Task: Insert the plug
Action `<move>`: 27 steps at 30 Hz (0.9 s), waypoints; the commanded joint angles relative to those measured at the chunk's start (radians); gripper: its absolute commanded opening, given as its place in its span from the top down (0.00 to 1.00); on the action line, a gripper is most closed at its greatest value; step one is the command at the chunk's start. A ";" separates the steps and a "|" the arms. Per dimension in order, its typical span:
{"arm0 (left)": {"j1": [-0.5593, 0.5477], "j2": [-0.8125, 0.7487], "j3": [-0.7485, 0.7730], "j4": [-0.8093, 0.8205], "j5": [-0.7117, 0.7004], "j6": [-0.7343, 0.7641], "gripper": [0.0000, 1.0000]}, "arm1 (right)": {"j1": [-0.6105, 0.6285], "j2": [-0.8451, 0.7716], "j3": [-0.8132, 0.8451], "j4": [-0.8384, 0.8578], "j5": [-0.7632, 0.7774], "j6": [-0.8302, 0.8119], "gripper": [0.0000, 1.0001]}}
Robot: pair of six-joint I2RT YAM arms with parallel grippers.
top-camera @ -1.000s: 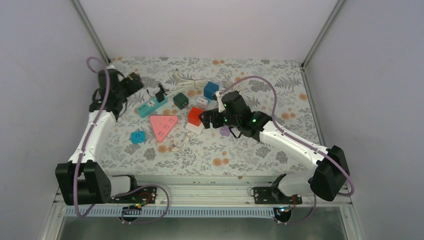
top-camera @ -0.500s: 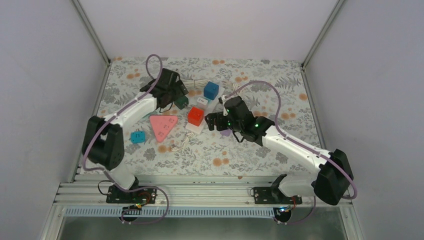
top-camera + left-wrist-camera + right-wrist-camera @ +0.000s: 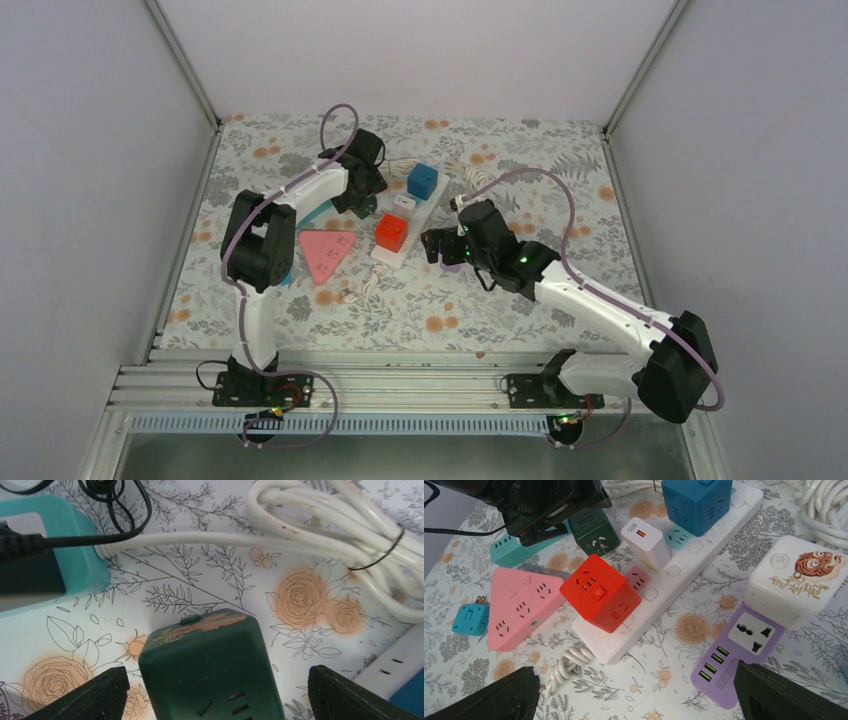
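Observation:
A dark green cube plug [image 3: 212,665] lies on the floral mat, socket slots facing up. My left gripper [image 3: 215,695] is open and straddles it, a fingertip [image 3: 95,697] on each side with a gap to the cube. From above, the left gripper [image 3: 358,195] covers most of the cube. The white power strip [image 3: 684,565] carries a red cube [image 3: 599,592], a white charger [image 3: 645,542] and a blue cube [image 3: 696,502]. My right gripper [image 3: 639,695] is open and empty above the purple strip near the white strip's end, right of the red cube [image 3: 391,232].
A teal strip [image 3: 50,555] with a black cord lies left of the green cube, a coiled white cable [image 3: 340,530] behind it. A pink triangular socket [image 3: 521,605], small blue adapter [image 3: 470,618], purple strip [image 3: 739,650] and white tiger-print cube [image 3: 796,580] lie around.
The left arm swung from the far left edge rightward to over the green cube, and its jaws narrowed slightly. The right arm drew back a little to the right.

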 commanded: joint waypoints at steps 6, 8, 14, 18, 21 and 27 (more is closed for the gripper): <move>0.001 0.096 0.100 -0.111 -0.011 0.007 0.22 | -0.010 -0.034 -0.023 0.013 0.051 0.017 0.00; 0.001 0.102 0.099 -0.111 -0.007 0.019 0.24 | -0.009 -0.038 -0.024 0.009 0.056 0.020 0.00; 0.002 0.112 0.098 -0.092 0.010 0.057 0.40 | -0.009 -0.049 -0.027 0.011 0.060 0.022 0.00; 0.000 0.076 0.090 -0.080 -0.029 0.097 0.47 | -0.009 -0.058 -0.026 0.010 0.061 0.027 0.00; -0.003 -0.003 0.047 -0.026 -0.034 0.166 0.50 | -0.010 -0.077 -0.029 0.018 0.056 0.034 0.00; -0.002 -0.243 -0.099 0.172 0.032 0.399 0.50 | -0.020 -0.128 -0.048 0.088 -0.011 0.035 0.00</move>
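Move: The green plug stands between the left hand's open fingers, its middle straight below and about 3 cm down. From that hand, the black adapter lies about 9 cm left and 2 cm farther out, the coiled white cable some 6 cm ahead and 6 cm right. The white plug is about 9 cm right and 1 cm back. From the right hand the green plug lies roughly 10 cm ahead, 14 cm left and 12 cm lower. The left hand sinks about 2.5 cm, pinches the green plug, then lifts some 3.5 cm while turning clockwise. ##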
